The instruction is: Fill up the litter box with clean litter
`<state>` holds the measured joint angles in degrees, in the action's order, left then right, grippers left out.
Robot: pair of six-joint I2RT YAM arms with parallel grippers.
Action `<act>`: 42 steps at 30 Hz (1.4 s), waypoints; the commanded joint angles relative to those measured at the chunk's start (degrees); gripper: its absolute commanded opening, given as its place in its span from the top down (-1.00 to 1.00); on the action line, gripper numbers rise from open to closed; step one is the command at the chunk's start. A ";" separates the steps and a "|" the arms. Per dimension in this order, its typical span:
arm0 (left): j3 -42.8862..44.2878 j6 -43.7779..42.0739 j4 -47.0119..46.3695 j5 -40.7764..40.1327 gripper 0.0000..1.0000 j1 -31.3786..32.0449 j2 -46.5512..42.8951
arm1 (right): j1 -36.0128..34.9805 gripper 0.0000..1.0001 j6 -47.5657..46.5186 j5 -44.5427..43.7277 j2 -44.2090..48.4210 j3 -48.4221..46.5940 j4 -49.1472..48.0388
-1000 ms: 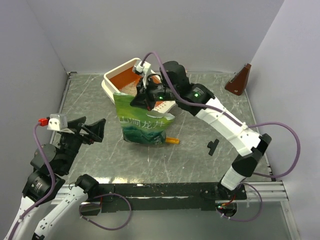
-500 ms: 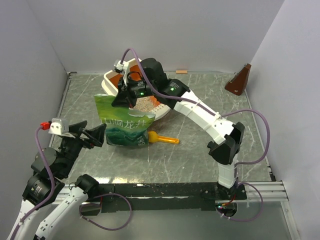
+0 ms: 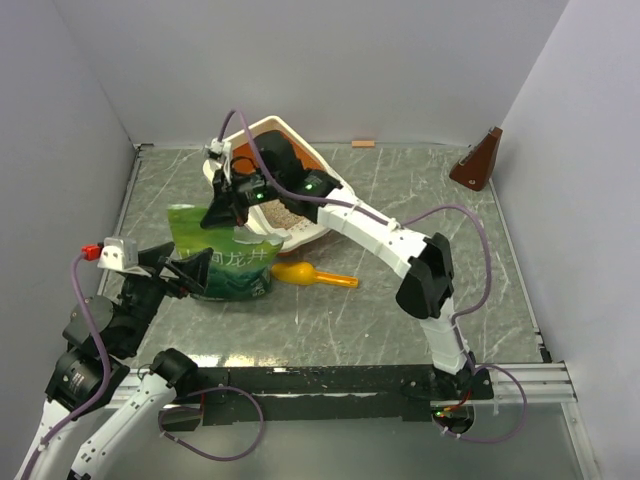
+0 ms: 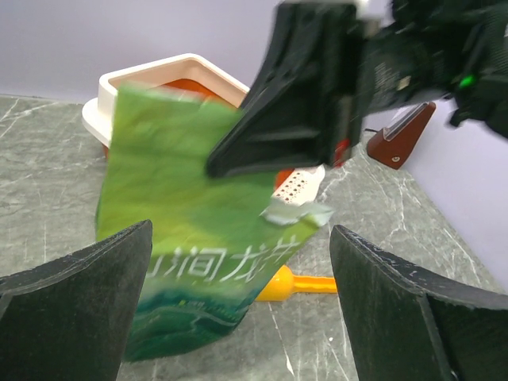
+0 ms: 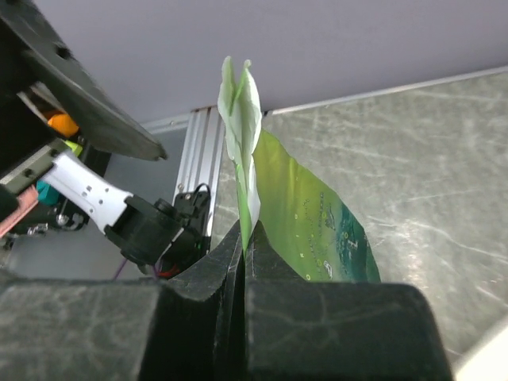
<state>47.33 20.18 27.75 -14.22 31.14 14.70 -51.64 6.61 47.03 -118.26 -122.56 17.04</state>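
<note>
The litter box [image 3: 272, 124] stands at the back, cream rim and orange walls, with pale clean litter [image 3: 287, 214] showing at its near end. My right gripper [image 3: 222, 212] is shut on the top edge of a crinkled green bag [image 3: 222, 265], which hangs to the left of the box. In the right wrist view the bag's folded edge [image 5: 242, 135] sticks up from my shut right gripper [image 5: 244, 238]. My left gripper [image 3: 188, 268] is open just beside the bag [image 4: 186, 238], its fingers [image 4: 75, 317] wide apart and not touching it. The litter box rim [image 4: 182, 65] shows behind.
A yellow-orange scoop [image 3: 312, 275] lies on the table right of the bag, also seen as the scoop [image 4: 300, 284] in the left wrist view. A brown wedge-shaped object [image 3: 478, 160] stands at the back right. A small wooden piece [image 3: 363, 143] lies by the back wall.
My right arm has swung left with the green bag, from over the litter box to the table beside my left gripper. The scoop is now uncovered. The left gripper stays open.
</note>
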 commanded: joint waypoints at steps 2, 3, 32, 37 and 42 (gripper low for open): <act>-0.57 -1.02 -0.76 0.68 -0.94 -0.29 -0.20 | -0.83 1.00 -0.28 7.73 3.03 -0.94 -12.12; -0.66 -1.11 -0.85 0.86 -0.94 -0.29 -0.11 | -0.83 1.00 -1.33 7.56 3.90 0.47 -11.85; 29.56 -29.48 13.10 10.60 -0.94 0.15 30.73 | 5.67 -0.70 -15.84 -17.05 52.94 49.78 2.20; 31.94 -41.69 19.62 17.02 -0.94 0.15 33.03 | 5.85 -0.72 -16.72 -20.92 57.43 53.65 6.69; 31.68 -49.18 24.71 21.15 -0.94 0.07 33.19 | 6.29 -0.74 -14.44 -17.76 62.09 59.45 4.41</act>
<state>76.95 -19.46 46.96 1.41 31.16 48.14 -45.69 -8.86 28.29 -60.07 -65.98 23.27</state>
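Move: My right hand grips the litter bag by its upper edge, the bag's middle about 15 cm below it. From that hand the scoop lies some 17 cm to the right, 3 cm ahead and 28 cm down. The litter box sits about 22 cm ahead, 9 cm to the right and 24 cm lower. From my empty left hand the bag's middle is roughly 11 cm ahead, 2 cm right and 11 cm below. My right hand lowers the bag another 3 cm or so, opens wide to let go of its top, rises clear, then swings about 23 cm right and a little back over the scoop side, sinking again. Meanwhile my left hand, still open, rises and reaches forward and right towards the bag, then dips, rolling left side up some 45 degrees. ##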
